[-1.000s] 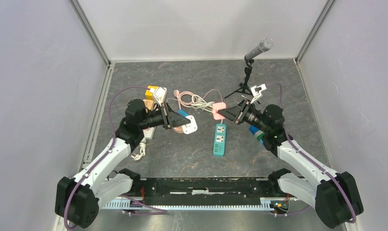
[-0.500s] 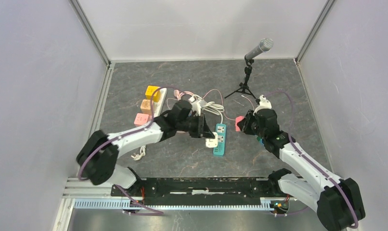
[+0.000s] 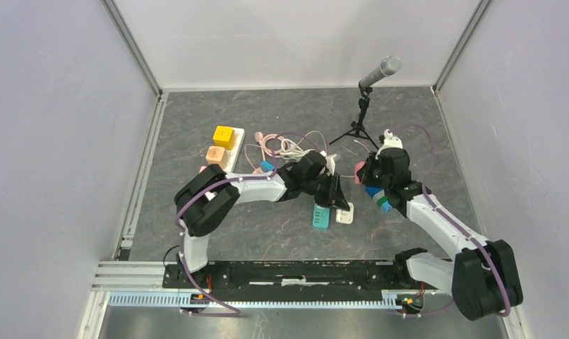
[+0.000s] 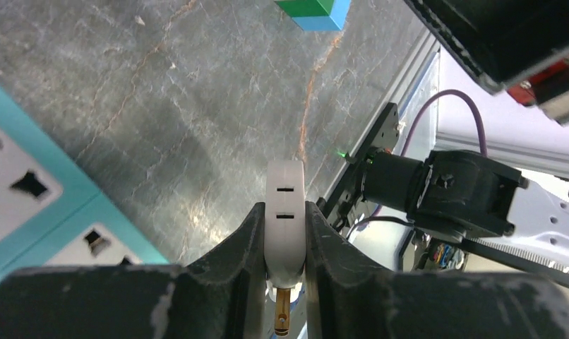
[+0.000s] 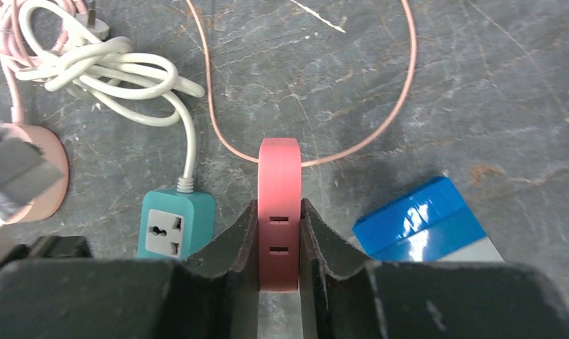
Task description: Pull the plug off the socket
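Note:
The teal socket strip (image 3: 320, 217) lies mid-table, its far end under my left arm; nothing is plugged into it. My left gripper (image 3: 338, 207) is shut on a white plug (image 3: 345, 215) just right of the strip. In the left wrist view the white plug (image 4: 285, 180) sits between the fingers, a brass pin showing below, and the strip (image 4: 34, 205) is at the left. My right gripper (image 3: 361, 174) is shut on a pink plug (image 3: 358, 171). In the right wrist view the pink plug (image 5: 279, 159) trails a thin pink cord, and the strip's end (image 5: 176, 229) lies beside it.
A microphone on a tripod (image 3: 363, 99) stands at the back right. A white strip with yellow and orange cubes (image 3: 224, 138) lies at the left. Coiled white and pink cables (image 3: 285, 147) lie behind the teal strip. A blue and green block (image 3: 378, 199) sits under my right wrist.
My left arm has swung far right across the teal strip, carrying the white plug to its right side. My right gripper has carried the pink plug right, away from the strip.

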Available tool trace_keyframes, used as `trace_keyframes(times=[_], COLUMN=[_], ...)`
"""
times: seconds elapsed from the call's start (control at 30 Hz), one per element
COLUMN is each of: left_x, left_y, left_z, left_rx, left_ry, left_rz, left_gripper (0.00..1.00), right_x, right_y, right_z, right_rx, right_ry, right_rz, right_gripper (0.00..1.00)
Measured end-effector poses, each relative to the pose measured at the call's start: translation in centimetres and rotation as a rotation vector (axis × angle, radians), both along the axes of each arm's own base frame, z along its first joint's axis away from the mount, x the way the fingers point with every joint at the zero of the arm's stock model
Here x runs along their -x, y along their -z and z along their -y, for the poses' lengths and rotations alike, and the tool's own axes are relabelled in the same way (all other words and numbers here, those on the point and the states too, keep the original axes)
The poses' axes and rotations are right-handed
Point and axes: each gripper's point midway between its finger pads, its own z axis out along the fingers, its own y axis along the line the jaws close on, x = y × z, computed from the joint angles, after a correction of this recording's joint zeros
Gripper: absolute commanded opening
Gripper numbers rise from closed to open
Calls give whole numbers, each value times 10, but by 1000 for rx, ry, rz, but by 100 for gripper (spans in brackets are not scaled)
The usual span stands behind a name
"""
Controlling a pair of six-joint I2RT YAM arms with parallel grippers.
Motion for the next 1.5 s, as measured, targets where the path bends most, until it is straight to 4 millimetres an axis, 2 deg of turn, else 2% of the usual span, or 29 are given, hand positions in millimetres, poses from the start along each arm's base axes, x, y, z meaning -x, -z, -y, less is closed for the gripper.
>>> trace_keyframes(times=[0.1, 0.2, 0.27, 0.47, 0.67, 0.73, 0.83, 0.9, 1.03, 1.13, 1.3, 1.43, 1.5], left_x=[0, 1, 3, 3, -2, -5, -11, -15, -20, -24, -33, -35, -34], left_y=[9, 20, 26, 31, 34, 32, 27, 24, 15, 2, -40, -77, -91], left_z=[10, 16, 15, 14, 12, 12, 14, 12, 5, -6, -26, -58, -83], left_rx=[-9, -31, -50, -87, -129, -145, -165, -186, -227, -254, -258, -255, -269], left_ry=[6, 10, 10, -3, -26, -36, -40, -45, -55, -71, -128, -215, -275], left_rz=[-14, -24, -31, -40, -38, -33, -1, 19, 62, 113, 228, 323, 370], left_gripper=[16, 33, 40, 52, 72, 79, 87, 94, 95, 96, 96, 98, 100], right_x=[-6, -10, -10, 0, 10, 11, 14, 16, 20, 21, 18, 20, 27], right_y=[5, 11, 17, 32, 49, 53, 58, 58, 59, 50, 14, -23, -35], right_z=[-5, -11, -14, -22, -21, -20, -21, -22, -21, -20, -21, -34, -48], right_rx=[-47, -91, -117, -163, -175, -172, -177, -180, -174, -170, -183, -215, -235], right_ry=[-33, -64, -86, -133, -140, -140, -151, -158, -158, -156, -170, -234, -292], right_rz=[-6, -18, -29, -69, -123, -138, -159, -166, -179, -157, -36, 88, 138], right_gripper=[9, 12, 14, 21, 46, 58, 68, 72, 75, 75, 75, 75, 76])
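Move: The left hand still holds the white plug over its resting spot, about 3 cm to its right, level fore and aft, and 5 cm down; the teal strip's middle lies 3 cm ahead, 4 cm left, 5 cm down. The right hand holds the pink plug; its spot is 1 cm back, 3 cm left, 7 cm down. At that same depth are the strip, 5 cm back and 11 left, and the blue-green block, 2 cm back and 7 right. Both hands set their plugs on the table right of the teal strip and let go. The left sinks about 3 cm, opens wide, then climbs away up and left, tilting its fingers up. The right edges forward, then goes down some 6 cm, drawing slightly back and left, opens after the left has begun, and rises nearly 10 cm, easing left. ##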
